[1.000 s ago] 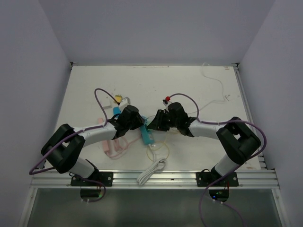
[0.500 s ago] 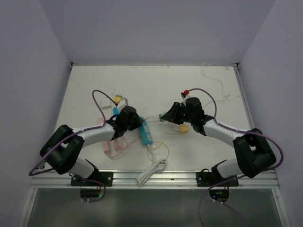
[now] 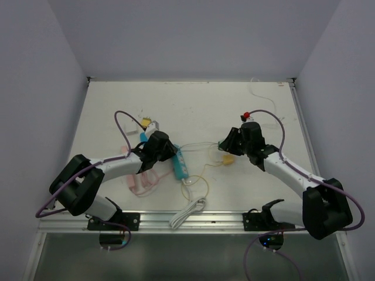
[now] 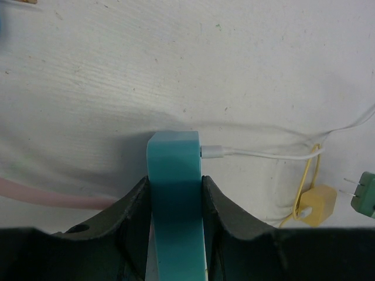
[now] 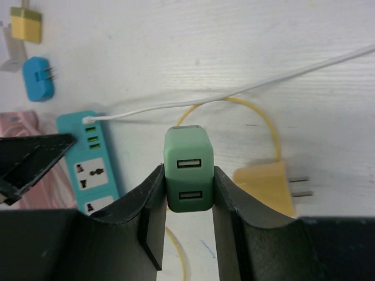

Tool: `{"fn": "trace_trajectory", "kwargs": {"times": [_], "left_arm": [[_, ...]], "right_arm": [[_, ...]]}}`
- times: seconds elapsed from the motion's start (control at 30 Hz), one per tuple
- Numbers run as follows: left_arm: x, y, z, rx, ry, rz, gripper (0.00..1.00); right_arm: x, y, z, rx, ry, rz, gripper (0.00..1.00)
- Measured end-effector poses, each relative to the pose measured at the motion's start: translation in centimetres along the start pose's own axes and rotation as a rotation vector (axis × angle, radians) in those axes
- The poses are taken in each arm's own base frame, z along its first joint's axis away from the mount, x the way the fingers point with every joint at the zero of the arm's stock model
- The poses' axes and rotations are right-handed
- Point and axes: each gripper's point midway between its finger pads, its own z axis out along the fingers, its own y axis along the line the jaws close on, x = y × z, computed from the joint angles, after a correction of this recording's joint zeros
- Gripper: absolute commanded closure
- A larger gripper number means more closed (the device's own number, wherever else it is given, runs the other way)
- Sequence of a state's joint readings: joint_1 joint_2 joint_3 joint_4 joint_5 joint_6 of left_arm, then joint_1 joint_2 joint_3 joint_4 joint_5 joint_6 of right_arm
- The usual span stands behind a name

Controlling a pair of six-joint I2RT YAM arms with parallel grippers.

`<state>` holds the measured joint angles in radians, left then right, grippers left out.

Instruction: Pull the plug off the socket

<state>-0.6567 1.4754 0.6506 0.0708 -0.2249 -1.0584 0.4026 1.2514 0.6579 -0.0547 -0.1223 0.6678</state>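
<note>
The socket is a teal power strip (image 3: 180, 164) lying on the white table, and my left gripper (image 3: 166, 153) is shut on its end. In the left wrist view both fingers press the strip's sides (image 4: 174, 193), and a white cable (image 4: 258, 154) is plugged into its side. The plug is a green two-port USB block (image 5: 188, 170), clear of the socket (image 5: 91, 164), with my right gripper (image 5: 188, 175) shut on it. From above, the right gripper (image 3: 225, 144) holds it well to the right of the strip. Its prongs show at the left wrist view's right edge (image 4: 364, 196).
A yellow plug (image 5: 266, 187) on a yellow cord lies just right of the green plug. A blue adapter (image 5: 38, 77) and a yellow one (image 5: 26, 24) sit behind the strip. Pink cable (image 3: 140, 181) lies left of it. A white cord bundle (image 3: 187, 212) sits at the front edge.
My right gripper has drawn back to the right with the green plug, from against the strip to well clear of it. The left gripper has kept its hold on the strip.
</note>
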Motion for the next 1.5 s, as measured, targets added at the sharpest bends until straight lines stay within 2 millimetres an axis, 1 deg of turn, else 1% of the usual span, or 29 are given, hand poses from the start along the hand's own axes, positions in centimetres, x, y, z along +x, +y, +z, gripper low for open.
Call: {"fn": "trace_trajectory", "kwargs": {"times": [0.07, 0.1, 0.17, 0.2, 0.27, 0.3, 0.4, 0.5, 0.63, 0.73, 0.9, 0.97, 1.17, 1.33, 1.43, 1.47, 1.5], "left_arm": [[0.0, -0.1, 0.0, 0.004, 0.003, 0.004, 1.00], [0.1, -0.1, 0.0, 0.005, 0.004, 0.005, 1.00], [0.2, -0.1, 0.0, 0.009, 0.009, 0.007, 1.00], [0.2, -0.2, 0.0, 0.010, 0.010, 0.008, 1.00], [0.3, -0.3, -0.1, 0.016, 0.017, 0.013, 1.00], [0.3, -0.3, -0.1, 0.021, 0.020, 0.017, 1.00], [0.5, -0.6, -0.1, 0.038, 0.028, 0.028, 1.00], [0.7, -0.8, -0.2, 0.053, 0.039, 0.029, 1.00], [1.0, -1.3, -0.2, 0.081, 0.056, 0.038, 1.00], [1.2, -1.7, -0.1, 0.102, 0.068, 0.043, 1.00], [1.9, -2.0, 0.2, 0.125, 0.095, 0.043, 1.00], [2.0, -2.2, 0.2, 0.134, 0.103, 0.044, 0.98], [2.3, -2.4, 0.2, 0.148, 0.117, 0.045, 0.97], [2.5, -2.5, 0.1, 0.155, 0.127, 0.045, 0.97], [2.5, -2.5, 0.1, 0.155, 0.129, 0.045, 0.97], [2.5, -2.5, 0.1, 0.155, 0.129, 0.045, 0.97], [2.5, -2.5, 0.1, 0.155, 0.129, 0.045, 0.97]], "right_arm": [[-0.1, -1.7, -0.4, 0.078, -0.014, -0.016, 0.91], [-0.1, -2.3, -0.5, 0.103, -0.015, -0.021, 0.86], [0.2, -3.4, -0.7, 0.154, -0.008, -0.036, 0.80], [0.3, -3.9, -0.8, 0.175, -0.005, -0.041, 0.73], [0.6, -4.6, -0.9, 0.207, 0.002, -0.050, 0.64], [0.8, -4.9, -1.0, 0.218, 0.007, -0.053, 0.57], [1.1, -5.4, -1.2, 0.242, 0.016, -0.063, 0.46], [0.7, -5.3, -1.6, 0.238, 0.001, -0.076, 0.39], [-0.1, -4.5, -2.4, 0.207, -0.035, -0.094, 0.37], [-0.8, -3.2, -3.1, 0.148, -0.071, -0.104, 0.37], [-0.8, -1.4, -3.5, 0.047, -0.076, -0.109, 0.38], [-0.4, -1.1, -3.4, 0.021, -0.065, -0.110, 0.38], [1.0, -0.6, -3.1, -0.040, -0.020, -0.110, 0.38], [2.3, 0.4, -2.2, -0.101, 0.040, -0.098, 0.38], [3.7, 1.2, -1.5, -0.133, 0.093, -0.084, 0.29], [4.3, 1.7, -1.3, -0.149, 0.113, -0.082, 0.22], [4.8, 2.1, -1.2, -0.163, 0.130, -0.081, 0.19]]}}
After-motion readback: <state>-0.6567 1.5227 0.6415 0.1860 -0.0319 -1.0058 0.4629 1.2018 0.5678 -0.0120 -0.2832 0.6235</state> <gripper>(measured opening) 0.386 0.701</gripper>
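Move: The right hand already holds the green plug; the bare table it is taken to lies about 5 cm right, 1 cm back and 8 cm below. The yellow plug is some 3 cm right, 4 cm back and 8 cm below, the socket's middle roughly 15 cm left, 6 cm back and 7 cm below. The left hand grips the socket's far end, its middle about 6 cm back, 2 cm right and 2 cm below. Right hand lowers green plug 5 cm rightward, opens, then swings back-left towards the socket, which left drags right. ##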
